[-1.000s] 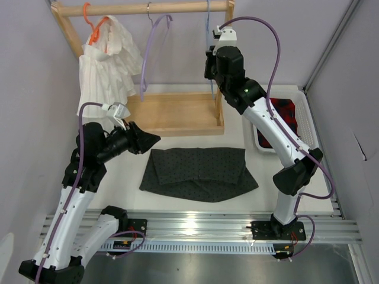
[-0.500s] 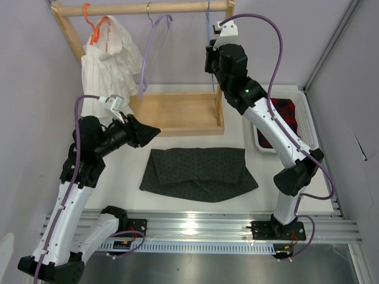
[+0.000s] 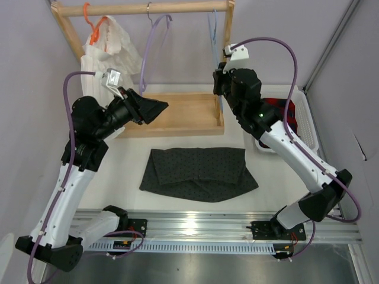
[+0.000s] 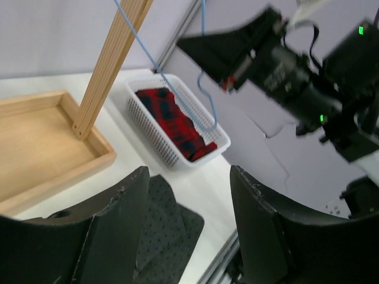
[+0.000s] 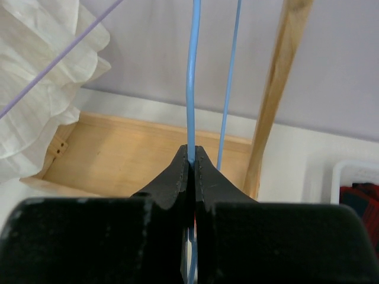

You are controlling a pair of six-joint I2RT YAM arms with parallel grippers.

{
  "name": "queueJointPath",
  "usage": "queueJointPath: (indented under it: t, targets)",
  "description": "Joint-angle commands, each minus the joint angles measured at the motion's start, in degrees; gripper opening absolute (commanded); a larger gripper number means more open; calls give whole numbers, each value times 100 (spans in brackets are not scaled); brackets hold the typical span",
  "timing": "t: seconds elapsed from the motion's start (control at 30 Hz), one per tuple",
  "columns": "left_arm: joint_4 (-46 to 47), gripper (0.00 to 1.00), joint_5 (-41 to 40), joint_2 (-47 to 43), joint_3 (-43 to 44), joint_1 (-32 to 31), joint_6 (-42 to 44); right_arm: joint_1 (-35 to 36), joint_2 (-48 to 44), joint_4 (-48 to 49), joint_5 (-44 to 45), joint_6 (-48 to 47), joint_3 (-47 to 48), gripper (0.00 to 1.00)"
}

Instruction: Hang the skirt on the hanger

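Observation:
The skirt (image 3: 198, 173), dark charcoal with fine pale dots, lies flat and partly folded on the white table in front of the rack; its edge (image 4: 160, 236) shows between my left fingers (image 4: 112, 225). The hanger (image 3: 213, 32), thin light-blue wire, hangs tilted by the rack's right post. My right gripper (image 3: 219, 89) is shut on one of its wires (image 5: 191, 77), fingertips pressed together (image 5: 191, 157). My left gripper (image 3: 159, 109) hovers open and empty above the wooden base, aimed at the right arm (image 4: 284, 65); the hanger's wire (image 4: 177, 89) shows ahead of it.
A wooden rack (image 3: 148, 8) with a tray base (image 3: 177, 115) stands at the back. On it hang a white pleated garment (image 3: 109, 56) on an orange hanger and a bare lilac hanger (image 3: 151, 44). A white basket (image 3: 305, 118) with red-and-black plaid cloth (image 4: 177, 121) sits at right.
My right arm has swung right and toward me, carrying the hanger with it. My left arm has risen and moved toward the rack, with its jaws spread wider.

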Motion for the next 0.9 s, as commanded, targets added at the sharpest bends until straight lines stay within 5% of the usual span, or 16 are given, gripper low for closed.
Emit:
queueJointPath:
  t: [0.0, 0.4, 0.87]
  targets:
    - [476, 63, -573, 282, 394, -380, -311, 151, -673, 523, 122, 222, -572, 0]
    - [687, 68, -3920, 1512, 1344, -2419, -101, 1329, -1764, 734, 1343, 337, -2069, 0]
    - [1426, 67, -5373, 2084, 1221, -3396, 427, 1953, -1774, 804, 2425, 293, -2553, 0]
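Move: The blue hanger, already in the shut right fingers, has its middle roughly 15 cm ahead of the left gripper and 15 cm to its right, about level with it. The purple hanger hangs some 20 cm straight ahead of the left gripper. The skirt lies on the table, about 40 cm below the right gripper, some 20 cm back and 4 cm to its left. Keep the right fingers shut on the blue hanger and bring it about 11 cm back from the rail and some 6 cm down, over the table towards the skirt. Meanwhile reach the left gripper, fingers staying open, about 12 cm right and 5 cm forward to the hanger's upper part, turning it some 15 degrees counter-clockwise. ##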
